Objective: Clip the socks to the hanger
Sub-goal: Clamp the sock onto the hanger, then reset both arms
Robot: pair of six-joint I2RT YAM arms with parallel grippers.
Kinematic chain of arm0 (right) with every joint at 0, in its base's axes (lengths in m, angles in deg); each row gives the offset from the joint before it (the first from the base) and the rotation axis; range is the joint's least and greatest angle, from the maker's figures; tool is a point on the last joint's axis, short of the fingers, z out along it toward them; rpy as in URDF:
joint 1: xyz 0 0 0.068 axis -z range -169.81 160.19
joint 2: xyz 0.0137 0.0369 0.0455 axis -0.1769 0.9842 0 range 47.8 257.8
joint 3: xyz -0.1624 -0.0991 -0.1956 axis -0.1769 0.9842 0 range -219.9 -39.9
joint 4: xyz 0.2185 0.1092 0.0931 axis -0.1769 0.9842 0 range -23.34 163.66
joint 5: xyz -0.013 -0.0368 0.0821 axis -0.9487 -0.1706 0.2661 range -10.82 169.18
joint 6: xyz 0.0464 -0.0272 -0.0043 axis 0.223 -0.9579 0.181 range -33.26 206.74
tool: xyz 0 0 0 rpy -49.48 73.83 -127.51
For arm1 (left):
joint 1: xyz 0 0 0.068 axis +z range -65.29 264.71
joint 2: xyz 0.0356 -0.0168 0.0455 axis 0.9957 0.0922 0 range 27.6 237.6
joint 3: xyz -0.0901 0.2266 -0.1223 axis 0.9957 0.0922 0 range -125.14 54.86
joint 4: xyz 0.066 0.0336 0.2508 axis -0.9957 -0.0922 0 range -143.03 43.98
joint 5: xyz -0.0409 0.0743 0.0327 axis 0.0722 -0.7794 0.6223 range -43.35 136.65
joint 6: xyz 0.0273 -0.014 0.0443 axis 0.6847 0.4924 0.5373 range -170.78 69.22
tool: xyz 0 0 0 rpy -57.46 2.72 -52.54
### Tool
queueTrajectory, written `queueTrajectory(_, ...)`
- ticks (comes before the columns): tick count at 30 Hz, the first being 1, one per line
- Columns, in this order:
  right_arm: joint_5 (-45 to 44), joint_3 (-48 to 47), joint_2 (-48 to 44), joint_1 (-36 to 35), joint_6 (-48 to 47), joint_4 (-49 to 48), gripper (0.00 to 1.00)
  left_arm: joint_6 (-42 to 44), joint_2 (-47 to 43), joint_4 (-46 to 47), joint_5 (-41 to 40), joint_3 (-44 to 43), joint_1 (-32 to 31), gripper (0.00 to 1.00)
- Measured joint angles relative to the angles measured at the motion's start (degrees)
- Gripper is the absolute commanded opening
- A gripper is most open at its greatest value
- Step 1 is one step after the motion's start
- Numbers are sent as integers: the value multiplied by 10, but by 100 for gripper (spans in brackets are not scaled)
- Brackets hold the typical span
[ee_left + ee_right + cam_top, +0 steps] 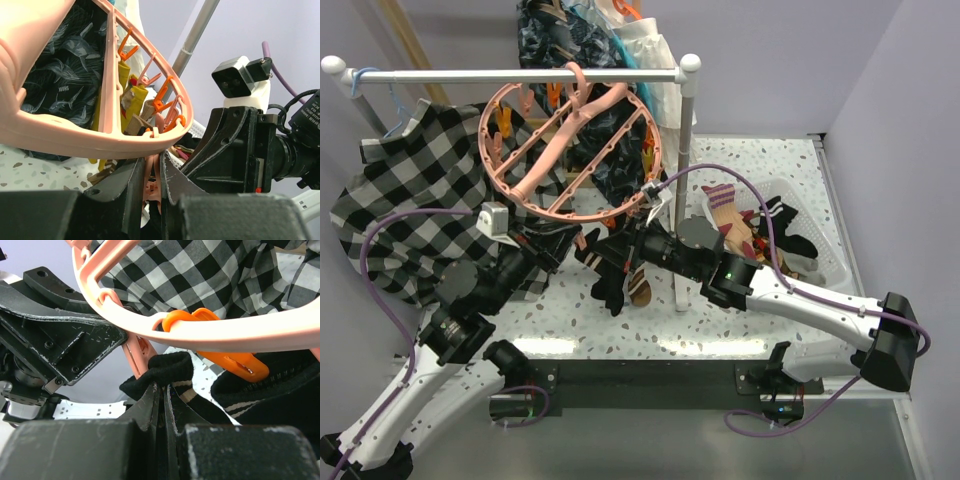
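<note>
The salmon-pink hanger (552, 160) hangs from the white rail, and its ring (95, 142) crosses close above my left gripper (150, 172). That gripper is shut on a pink clip (152, 187) dangling under the ring. My right gripper (164, 390) is shut on the cuff of a black sock (167, 367) with cream stripes, held right beside the same pink clip (136, 347). From above, both grippers meet under the ring's near edge, and the black sock (610, 285) hangs down from there. Mustard yellow socks (136, 97) hang from clips farther round the ring.
A black-and-white checkered shirt (410, 200) hangs on the white rail (520, 75) at left. An orange clip (227, 360) hangs just right of my right fingers. A white basket (825, 255) at right holds more socks (730, 215). The rail's upright post (682, 180) stands behind the right arm.
</note>
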Motion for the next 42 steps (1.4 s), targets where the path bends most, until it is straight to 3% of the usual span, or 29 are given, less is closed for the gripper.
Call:
queueTrajectory(11,-18,3,1,0,23,-19,0,-12,0,12,0,7,0,0)
queueTrajectory(14,-25,3,1,0,25,-22,0,-12,0,13,0,9,0,16)
queueTrajectory(15,-26,3,1,0,25,-22,0,-12,0,13,0,9,0,28)
queueTrajectory(20,-27,3,1,0,29,-23,3,-12,0,11,0,9,0,56)
queueTrajectory(21,-27,3,1,0,29,-23,6,-11,-1,9,1,9,0,64)
queueTrajectory(25,-27,3,1,0,26,-26,25,-11,-6,-1,0,8,0,80)
queueTrajectory(26,-27,3,1,0,25,-27,34,-9,-7,-5,0,7,0,83)
queueTrajectory(29,-26,3,1,0,14,-32,48,-9,-14,-26,-3,-2,0,98)
queueTrajectory(30,-25,3,0,0,9,-33,56,-9,-17,-34,-5,-6,0,99)
queueTrajectory(36,-26,3,-16,0,-43,-22,82,-7,-40,-109,-27,-52,0,100)
queueTrajectory(42,-40,3,-96,0,-142,39,97,-2,-84,-208,-69,-87,0,100)
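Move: At the near rim of the hanger, the left fingers already squeeze the pink clip, its middle about 1 cm ahead, 1 cm right of and 1 cm below the left hand point. The black sock's cuff is pinched in the right fingers. From the right hand, the pink clip lies some 3 cm left, 1 cm ahead and 1 cm up. The orange clip sits roughly 4 cm ahead of the right hand, straight across and 2 cm up. Easing the black cuff about 1 cm up and slightly forward at the pink clip, the right hand holds there while the left fingers open wide and release the clip. The right fingers then open too and let go of the cuff. Both hands draw off: the left about 6 cm to its left and back, the right some 6 cm right and up, its wrist rolling about 15 degrees. ##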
